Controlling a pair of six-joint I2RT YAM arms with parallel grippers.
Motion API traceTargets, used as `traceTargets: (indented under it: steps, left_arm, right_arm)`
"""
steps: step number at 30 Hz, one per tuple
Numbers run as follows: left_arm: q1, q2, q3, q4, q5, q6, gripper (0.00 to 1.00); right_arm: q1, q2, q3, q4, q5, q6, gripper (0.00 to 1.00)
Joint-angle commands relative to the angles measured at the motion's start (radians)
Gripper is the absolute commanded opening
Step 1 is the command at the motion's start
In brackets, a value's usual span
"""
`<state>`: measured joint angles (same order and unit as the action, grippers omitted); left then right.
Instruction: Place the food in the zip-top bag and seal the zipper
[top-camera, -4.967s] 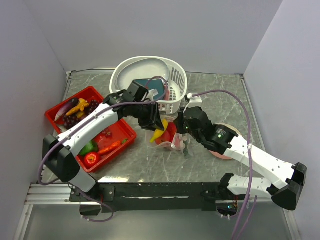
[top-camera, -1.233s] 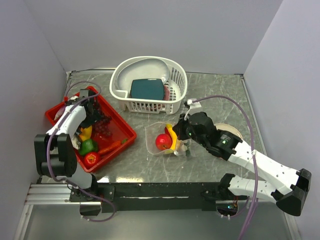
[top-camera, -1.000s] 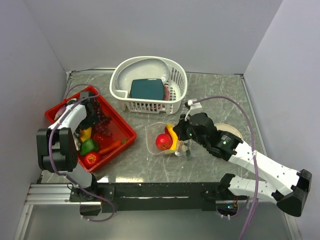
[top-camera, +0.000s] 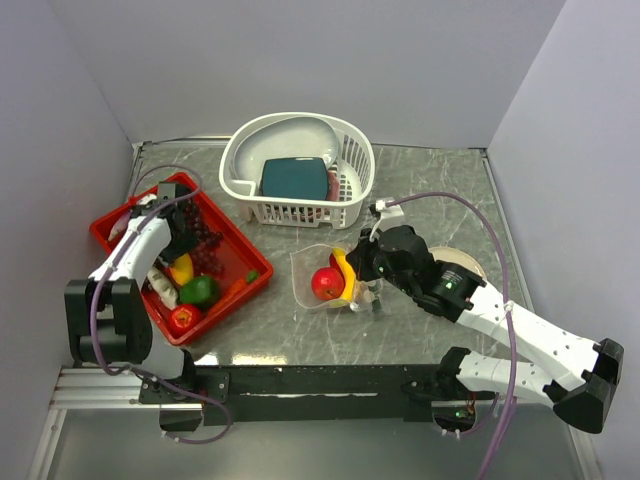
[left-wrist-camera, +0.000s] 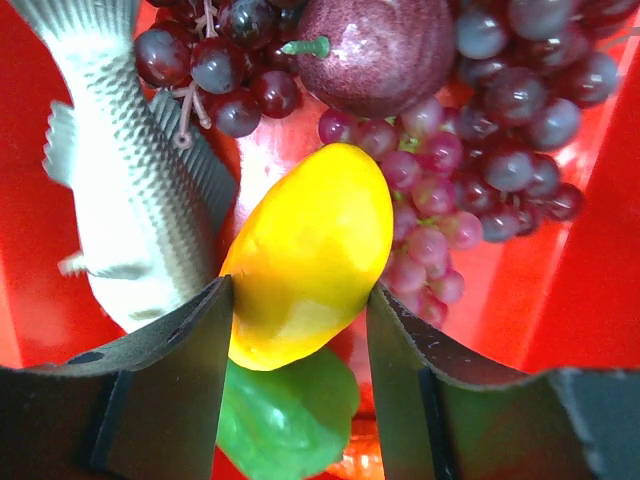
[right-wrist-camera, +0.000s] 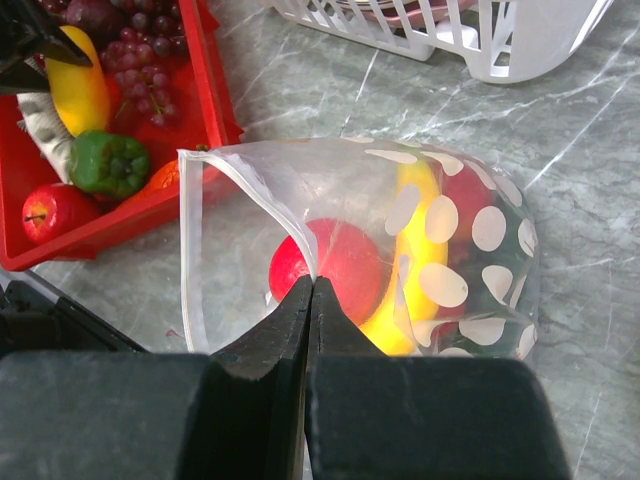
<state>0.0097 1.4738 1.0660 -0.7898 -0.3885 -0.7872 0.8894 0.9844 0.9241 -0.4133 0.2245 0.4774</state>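
The zip-top bag (top-camera: 312, 262), clear with white spots, lies on the table with its mouth facing left. It holds a red tomato (top-camera: 325, 283), a yellow banana (top-camera: 346, 270) and another red piece. My right gripper (top-camera: 364, 282) is shut on the bag's upper rim (right-wrist-camera: 312, 285) and holds the mouth open. My left gripper (top-camera: 181, 252) is down in the red tray (top-camera: 238, 247). Its fingers (left-wrist-camera: 190, 340) press both sides of a yellow fruit (left-wrist-camera: 310, 250) that lies beside purple grapes (left-wrist-camera: 500, 150) and above a green pepper (left-wrist-camera: 290, 420).
The tray also holds a grey fish (left-wrist-camera: 130, 200), a purple round vegetable (left-wrist-camera: 385, 50), a red apple (top-camera: 183, 318) and an orange carrot (top-camera: 235, 288). A white slotted basket (top-camera: 300, 125) with a teal block (top-camera: 295, 178) stands at the back. A round disc (top-camera: 462, 262) lies under the right arm.
The left arm left the bag and returned to the tray. Over the last second its gripper settled around the yellow fruit and the green pepper shifted right. The right gripper and the bag stayed put.
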Motion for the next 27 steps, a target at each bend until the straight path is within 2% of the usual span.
traceTargets:
  steps: [1,6,16,23,27]
  left_arm:
    - [-0.004,-0.082,0.020,-0.019,0.025,0.020,0.33]
    - [-0.002,-0.141,0.038,-0.022,0.051,0.042,0.26]
    - [-0.002,-0.276,0.055,0.032,0.246,0.115,0.17]
    - [-0.004,-0.377,0.032,0.066,0.459,0.100,0.15]
    - [-0.080,-0.420,0.031,0.109,0.582,0.021,0.15]
  right_arm:
    - [-0.006,-0.009,-0.002,0.027,0.026,-0.008,0.00]
    - [-0.006,0.000,-0.002,0.030,0.030,-0.008,0.00]
    - [-0.006,0.019,0.015,0.030,0.036,-0.002,0.00]
    - [-0.006,0.048,0.053,0.030,0.046,0.024,0.00]
    - [-0.004,0.076,0.090,0.031,0.036,0.055,0.00]
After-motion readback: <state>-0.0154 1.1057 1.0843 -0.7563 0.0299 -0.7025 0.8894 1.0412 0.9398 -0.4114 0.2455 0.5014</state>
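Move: The left hand already holds the yellow mango just off the red tray's floor; the open zip-top bag lies about 34 cm to its right and 4 cm back, near its own height. The green pepper sits some 6 cm back and 5 cm right, the pink grapes 2 cm ahead and 6 cm right, both about 3 cm lower. From the right hand, the bag's middle is about 3 cm ahead, 5 cm left and 12 cm down. Upward first, almost straight, then increasingly to the right, the left hand lifts the gripped mango about 11 cm and carries it some 8 cm over the grapes towards the bag, its fingers swinging forward and right while the wrist turns clockwise. The right hand keeps the bag's rim pinched, sinking only about a centimetre. ##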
